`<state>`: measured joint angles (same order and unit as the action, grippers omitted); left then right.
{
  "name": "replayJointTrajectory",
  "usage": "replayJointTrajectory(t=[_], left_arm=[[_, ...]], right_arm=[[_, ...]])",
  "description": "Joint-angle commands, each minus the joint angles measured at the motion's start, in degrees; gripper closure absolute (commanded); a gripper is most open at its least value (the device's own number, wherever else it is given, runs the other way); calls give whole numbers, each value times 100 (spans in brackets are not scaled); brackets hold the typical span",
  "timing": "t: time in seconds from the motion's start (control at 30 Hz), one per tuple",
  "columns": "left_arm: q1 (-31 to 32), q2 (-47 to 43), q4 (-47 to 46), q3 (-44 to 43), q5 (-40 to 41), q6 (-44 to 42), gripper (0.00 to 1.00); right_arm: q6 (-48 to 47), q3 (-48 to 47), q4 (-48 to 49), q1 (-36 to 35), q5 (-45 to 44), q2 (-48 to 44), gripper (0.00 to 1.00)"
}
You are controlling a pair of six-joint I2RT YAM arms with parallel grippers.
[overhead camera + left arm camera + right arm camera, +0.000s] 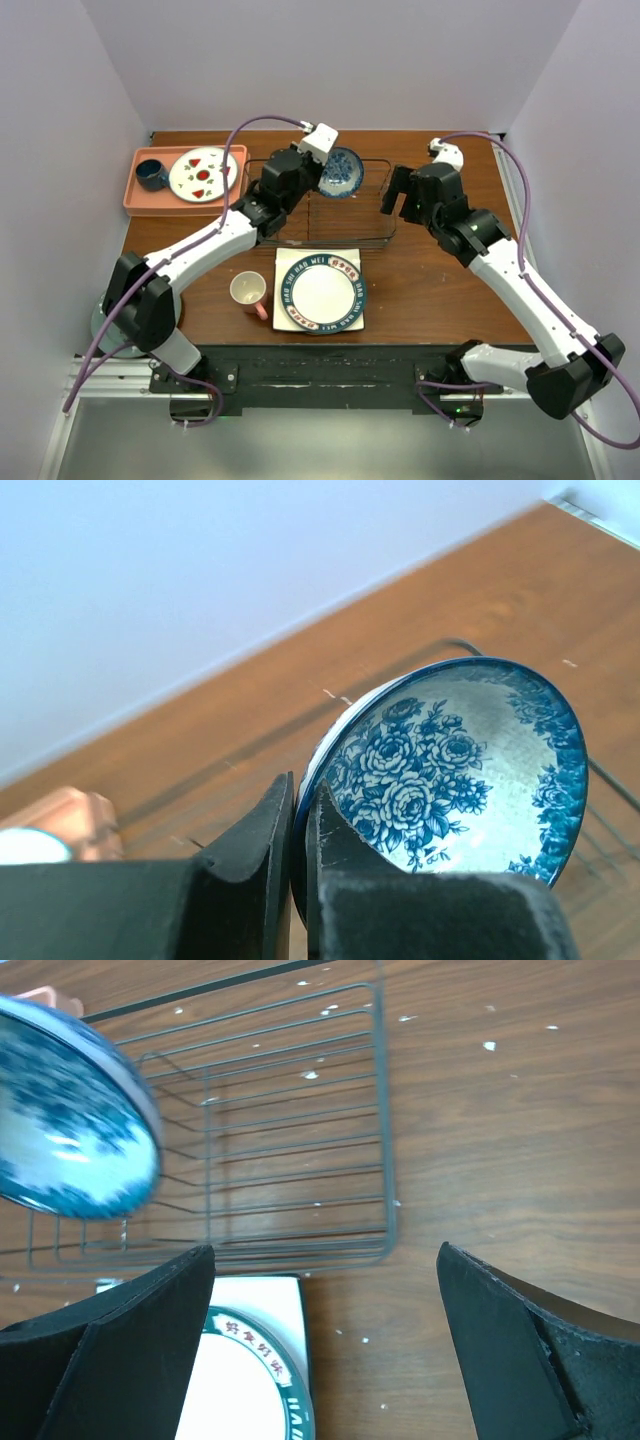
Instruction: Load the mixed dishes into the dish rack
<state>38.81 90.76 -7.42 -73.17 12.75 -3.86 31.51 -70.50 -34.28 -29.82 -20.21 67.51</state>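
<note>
My left gripper (325,177) (300,792) is shut on the rim of the small blue-and-white patterned bowl (342,172) (460,770). It holds the bowl on edge over the back of the dish rack (345,225) (290,1140). From the right wrist the bowl (70,1130) shows blurred at upper left. My right gripper (400,197) (325,1255) stands open and empty just right of the rack. In front of the rack, the round lettered-rim plate (322,292) (240,1380) lies on the white square plate (285,258) (270,1300). The pink mug (249,292) stands to their left.
A salmon-pink tray (135,200) at the back left carries a white plate with red marks (204,175) and a small dark blue cup (151,175). White walls enclose the wooden table (430,290) on three sides.
</note>
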Motion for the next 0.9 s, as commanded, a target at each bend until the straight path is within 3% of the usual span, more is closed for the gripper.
replayJointTrajectory(t=[0.0,0.17,0.47,0.87], left_arm=[[127,230,-1867,31,789,-1230,100],[171,897,-2562,-171,1027,-2064,100],[312,1935,-3757,-295,1168,-3716,100],[426,3166,-5322,-541,1502,-5642,100]], right_arm=[[198,-341,-412,20,-800,-273,4],[488,-333,-852,117,-1257,-562,4],[611,-377,-1212,372,-1310,-862,5],[357,-376,-1177,1154,-388,-651,6]])
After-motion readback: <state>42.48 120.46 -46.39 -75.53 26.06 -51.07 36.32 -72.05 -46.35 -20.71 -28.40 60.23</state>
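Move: My left hand already pinches the blue flowered bowl by its rim. The dish rack's middle is about 7 cm ahead, dead level sideways and some 17 cm below; the large green-rimmed plate lies roughly 15 cm back and 1 cm to the right, the pink mug about 14 cm back and 18 cm left, both some 20 cm down. From my empty right hand the rack's middle is about 16 cm ahead, 17 cm left and 17 cm below. Keeping my pinch on the bowl's rim, I carry it forward about 8 cm and a little to the right, over the dish rack, barely rising before I bring it down some 10 cm towards the wires. Meanwhile my left wrist rolls its left side up and tips the fingers upward, by some 45 degrees in all. My right hand backs off about 9 cm to the right, wide open, turning clockwise. ##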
